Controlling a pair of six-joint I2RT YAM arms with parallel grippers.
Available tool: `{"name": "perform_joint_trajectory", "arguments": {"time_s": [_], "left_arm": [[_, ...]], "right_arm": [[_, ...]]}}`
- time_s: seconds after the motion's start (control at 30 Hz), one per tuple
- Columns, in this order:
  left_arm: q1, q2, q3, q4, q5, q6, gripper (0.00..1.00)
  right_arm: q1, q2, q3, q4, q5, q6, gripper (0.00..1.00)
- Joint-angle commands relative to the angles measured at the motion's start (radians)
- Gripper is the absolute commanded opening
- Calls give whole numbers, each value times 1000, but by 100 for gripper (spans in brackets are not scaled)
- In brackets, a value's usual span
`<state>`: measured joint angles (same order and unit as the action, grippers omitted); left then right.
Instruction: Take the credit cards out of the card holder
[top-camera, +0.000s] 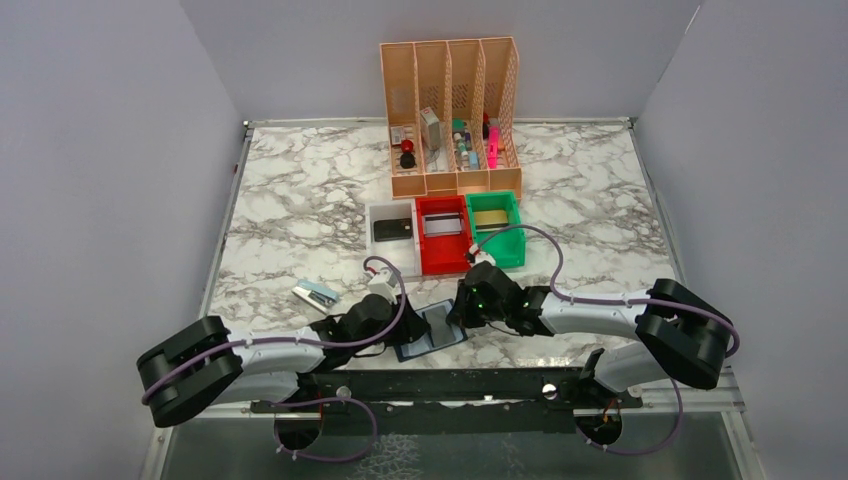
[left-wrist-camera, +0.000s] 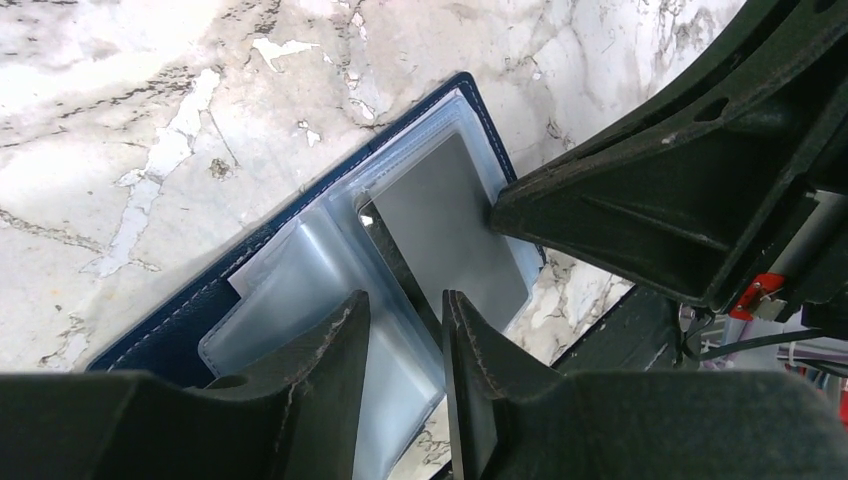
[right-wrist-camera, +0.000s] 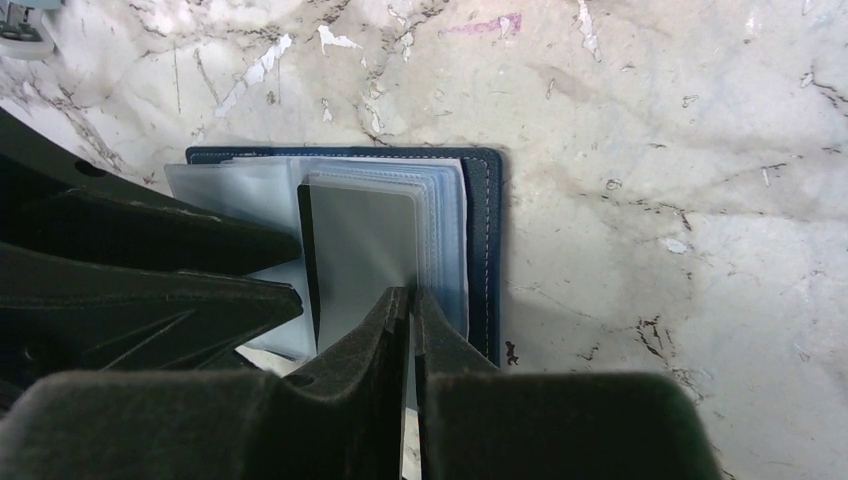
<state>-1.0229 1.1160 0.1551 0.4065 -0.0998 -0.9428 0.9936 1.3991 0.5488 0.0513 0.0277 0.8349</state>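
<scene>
The navy card holder (top-camera: 432, 335) lies open near the table's front edge, between my two grippers. Its see-through pockets (left-wrist-camera: 300, 290) fan out, and a silver-grey credit card (right-wrist-camera: 360, 245) sticks partly out of one. My right gripper (right-wrist-camera: 411, 293) is shut on that card's near edge; in the left wrist view its tip meets the card (left-wrist-camera: 450, 225) at the side. My left gripper (left-wrist-camera: 405, 300) hovers open over the pockets with nothing between its fingers. Other credit cards lie in the bins: a black one (top-camera: 393, 229), a silver one (top-camera: 441, 225) and a gold one (top-camera: 491, 218).
White (top-camera: 372, 214), red (top-camera: 440, 258) and green (top-camera: 514, 250) bins stand in a row behind the holder. A tall orange file rack (top-camera: 450, 110) with small items is at the back. A small stapler-like object (top-camera: 315, 294) lies to the left.
</scene>
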Motion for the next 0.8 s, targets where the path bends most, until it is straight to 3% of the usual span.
{"name": "perform_joint_trajectory", "arguments": {"time_s": [0.0,0.33,0.6,0.77], "left_arm": [[3,45,1,48,19,-9,37],[3,155,2,149,48,-27,31],[3,94,-35,152,14,-42,13],[3,88,-37,151,15,-36,15]], "right_arm": [[3,9,-4,26,-66,-30,12],[3,18,-4,49,-120,-48,12],[3,30,15,-41,-19,-10,12],[3,0,21,-83,10,-4,12]]}}
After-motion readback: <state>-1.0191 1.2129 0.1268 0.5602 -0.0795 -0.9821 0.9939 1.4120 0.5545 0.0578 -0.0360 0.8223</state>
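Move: The dark card in its clear sleeve lies under both hands' reach. Its middle is about 3 cm to the right of my left hand, 1 cm ahead and 1 cm below; from my right hand it is some 3 cm left, 1 cm back and 1 cm below. From my left hand, the red bin stands about 21 cm ahead and 4 cm right, the white bin 20 cm ahead and 7 cm left. I slide my part-open left fingers about 1.5 cm right towards the card's striped edge, sinking slightly, then close them most of the way over the clear sleeve beside the stripe while easing back half that distance. Meanwhile my nearly shut right fingertips, still on the sleeved card, draw back about 1 cm and a little left, turning some 5 degrees counter-clockwise before easing partly back. ##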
